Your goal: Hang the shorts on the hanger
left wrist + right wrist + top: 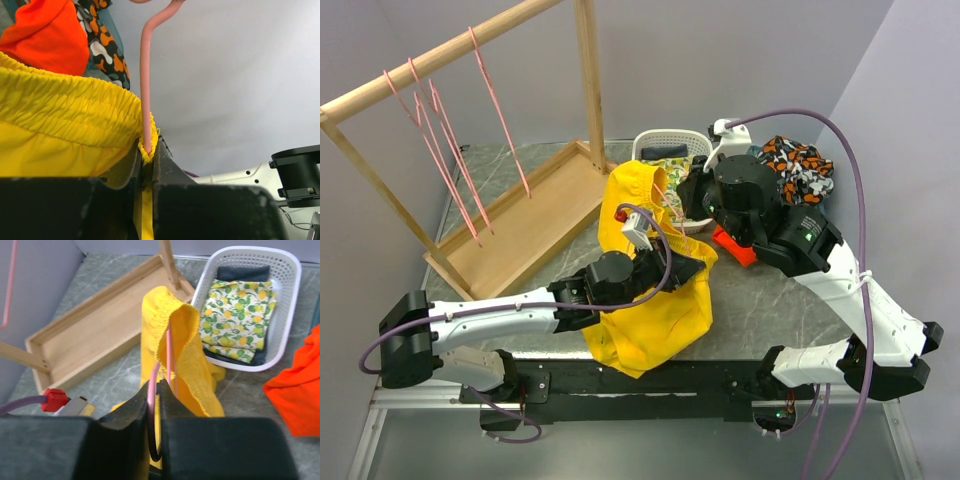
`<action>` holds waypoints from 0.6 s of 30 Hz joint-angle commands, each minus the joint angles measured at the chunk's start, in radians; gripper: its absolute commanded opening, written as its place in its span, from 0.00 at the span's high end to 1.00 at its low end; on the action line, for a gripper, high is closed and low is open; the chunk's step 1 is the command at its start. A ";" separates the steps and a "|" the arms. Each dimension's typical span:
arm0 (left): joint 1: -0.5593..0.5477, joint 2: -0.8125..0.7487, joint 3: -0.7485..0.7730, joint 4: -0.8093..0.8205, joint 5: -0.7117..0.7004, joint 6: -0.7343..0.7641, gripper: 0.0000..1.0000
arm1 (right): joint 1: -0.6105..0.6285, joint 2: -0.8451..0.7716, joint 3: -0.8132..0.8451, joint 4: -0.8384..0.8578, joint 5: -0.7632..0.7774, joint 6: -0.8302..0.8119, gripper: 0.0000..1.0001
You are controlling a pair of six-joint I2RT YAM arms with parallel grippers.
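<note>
The yellow shorts (655, 300) hang from between the two grippers down onto the table in front of the arms. My left gripper (692, 268) is shut on the gathered waistband (75, 115) at its end, where the pink wire of the hanger (145, 75) runs down into the fabric fold between the jaws (147, 150). My right gripper (692, 200) is above the shorts, shut on the hanger's hook (152, 385). In the right wrist view the hanger wire (169, 350) goes down inside the open waistband of the shorts (187, 355). The rest of the hanger is hidden in the cloth.
A wooden rack with several pink hangers (440, 130) stands at the back left on a wooden tray base (530, 225). A white basket (290, 300) of folded cloths sits behind the shorts. An orange-red cloth (300, 390) and a patterned cloth (800, 165) lie to the right.
</note>
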 commanded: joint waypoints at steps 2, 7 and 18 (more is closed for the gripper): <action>0.000 -0.043 -0.006 0.214 -0.089 0.005 0.99 | 0.012 -0.035 0.027 0.095 -0.020 0.015 0.63; 0.000 -0.035 0.049 0.203 -0.159 0.028 0.99 | 0.013 -0.039 0.059 0.084 -0.035 -0.002 0.31; 0.125 0.005 0.205 0.130 -0.111 0.021 0.99 | 0.013 -0.201 0.023 0.127 -0.009 -0.017 0.00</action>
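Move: The left hand pinches the yellow shorts' waistband corner with the hanger's near end inside; the rail's free stretch lies about 42 cm ahead, 35 left and 20 above it, the nearest remaining hanger roughly 36 ahead, 45 left and 5 above. The hook is still between the right hand's fingers. From the right hand, the held waistband corner is some 12 cm back, 3 right and 10 below, and the white basket about 26 ahead, straight in line, 36 below. Up and forward, gathering speed, the left hand carries shorts and hanger about 9 cm towards the rail, drifting slightly left and turning some 15 degrees, partly counter-clockwise, its pinch kept shut. The right fingers open wide and let go of the hook; that hand rises about 4 cm and eases back, ending a little to the right. ##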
